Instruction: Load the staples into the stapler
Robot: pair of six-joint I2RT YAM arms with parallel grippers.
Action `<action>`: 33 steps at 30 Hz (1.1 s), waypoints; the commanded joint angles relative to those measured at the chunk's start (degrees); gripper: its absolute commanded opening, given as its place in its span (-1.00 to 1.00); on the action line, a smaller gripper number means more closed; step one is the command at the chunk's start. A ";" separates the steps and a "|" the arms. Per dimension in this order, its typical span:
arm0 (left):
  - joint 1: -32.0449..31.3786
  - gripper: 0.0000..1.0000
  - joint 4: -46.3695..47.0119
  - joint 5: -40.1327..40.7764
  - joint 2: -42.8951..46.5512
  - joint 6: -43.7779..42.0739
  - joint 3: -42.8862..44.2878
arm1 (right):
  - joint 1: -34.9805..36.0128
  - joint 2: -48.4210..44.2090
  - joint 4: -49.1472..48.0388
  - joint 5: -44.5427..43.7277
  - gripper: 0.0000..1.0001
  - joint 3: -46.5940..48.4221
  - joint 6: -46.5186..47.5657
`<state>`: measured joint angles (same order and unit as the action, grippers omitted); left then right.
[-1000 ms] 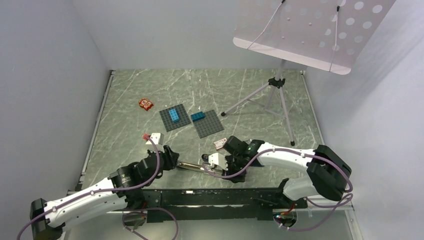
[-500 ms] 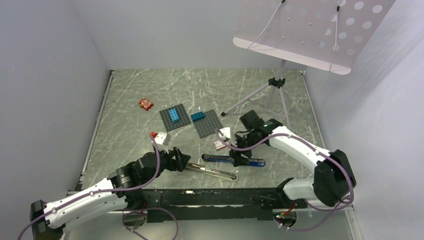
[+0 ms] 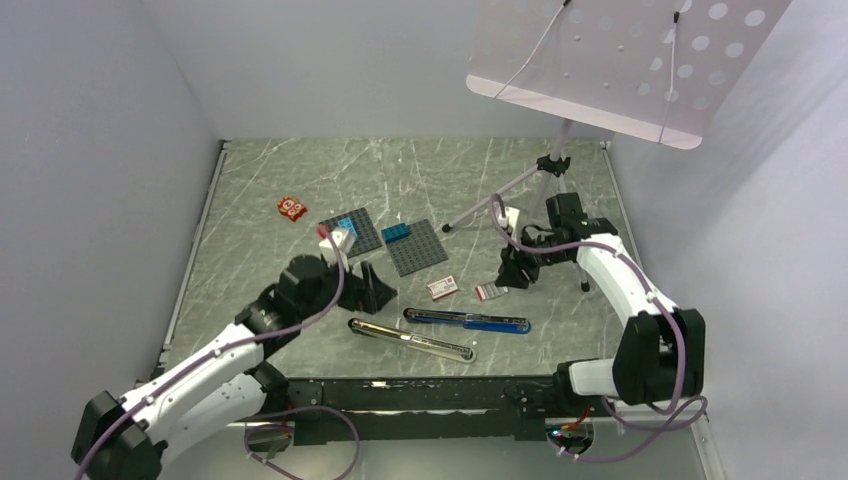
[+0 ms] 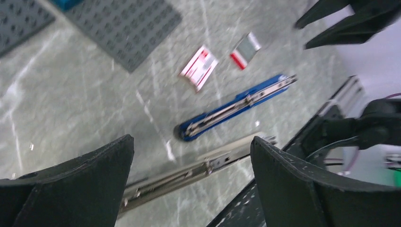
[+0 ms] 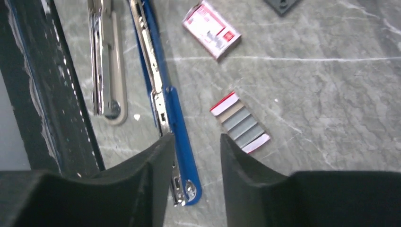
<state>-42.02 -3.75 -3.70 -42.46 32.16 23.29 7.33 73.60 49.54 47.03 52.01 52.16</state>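
Note:
Two long staplers lie opened out near the front edge: a blue one [image 3: 466, 321] [image 4: 236, 106] [image 5: 163, 94] and a silver-beige one [image 3: 411, 340] [image 4: 189, 172] [image 5: 106, 61]. Behind them rest the staples: a white box with red print [image 3: 442, 288] [image 4: 198, 67] [image 5: 211, 29] and a grey strip tray with red ends [image 3: 490, 292] [image 4: 246, 49] [image 5: 240, 122]. My left gripper [image 3: 372, 290] [image 4: 191, 156] hangs wide open above the silver stapler, holding nothing. Just right of the tray, my right gripper [image 3: 515, 272] [image 5: 197, 142] hovers with its jaws partly apart and empty.
Two grey studded baseplates [image 3: 350, 238] [image 3: 416, 248] carrying blue bricks lie mid-table. An orange-red tile [image 3: 292, 208] sits at the back left. A tripod stand [image 3: 545, 195] with a perforated board overhead stands at the back right, close behind my right arm.
Both grippers let go of the two staplers, which now lie opened out. The left gripper opened and rose back; the right arm swung away to the back right, over the tray.

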 commanded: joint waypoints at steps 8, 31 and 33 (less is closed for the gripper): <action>12.01 0.92 -9.28 -16.01 -14.34 -10.59 22.14 | -0.12 -1.91 -11.21 -7.64 -0.18 0.21 -21.15; 17.08 0.99 -23.77 -12.24 -24.19 -36.10 33.87 | 8.39 12.38 -8.96 -20.34 -0.47 5.72 -20.72; 17.25 0.99 -21.79 -13.41 -21.68 -35.76 32.54 | 8.41 13.42 -8.41 -19.88 -0.49 6.09 -20.77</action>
<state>-25.15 -26.72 -16.99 -68.42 -1.34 55.72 15.84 85.67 41.50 29.10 56.53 32.29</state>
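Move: The open staple tray lies roughly 4 cm ahead of my right hand and hardly 1 cm to its left, some 11 cm below. On about the same level, the closed staple box is 4 cm ahead and 12 cm left of that hand, and the blue stapler's middle 4 cm back and 7 cm left. From my left hand the tray is about 7 cm ahead, 26 cm to the right and 13 cm down. I take my right hand forward about 3 cm while swinging it some 15 degrees clockwise, then sink it about 4.5 cm towards the open staple tray, tipping the fingers steeper and narrowing them to roughly half their gap. Meanwhile my empty left hand, still wide open, goes about 9 cm forward, away from the staplers, rising and then sinking partway, its left side rolling up. ##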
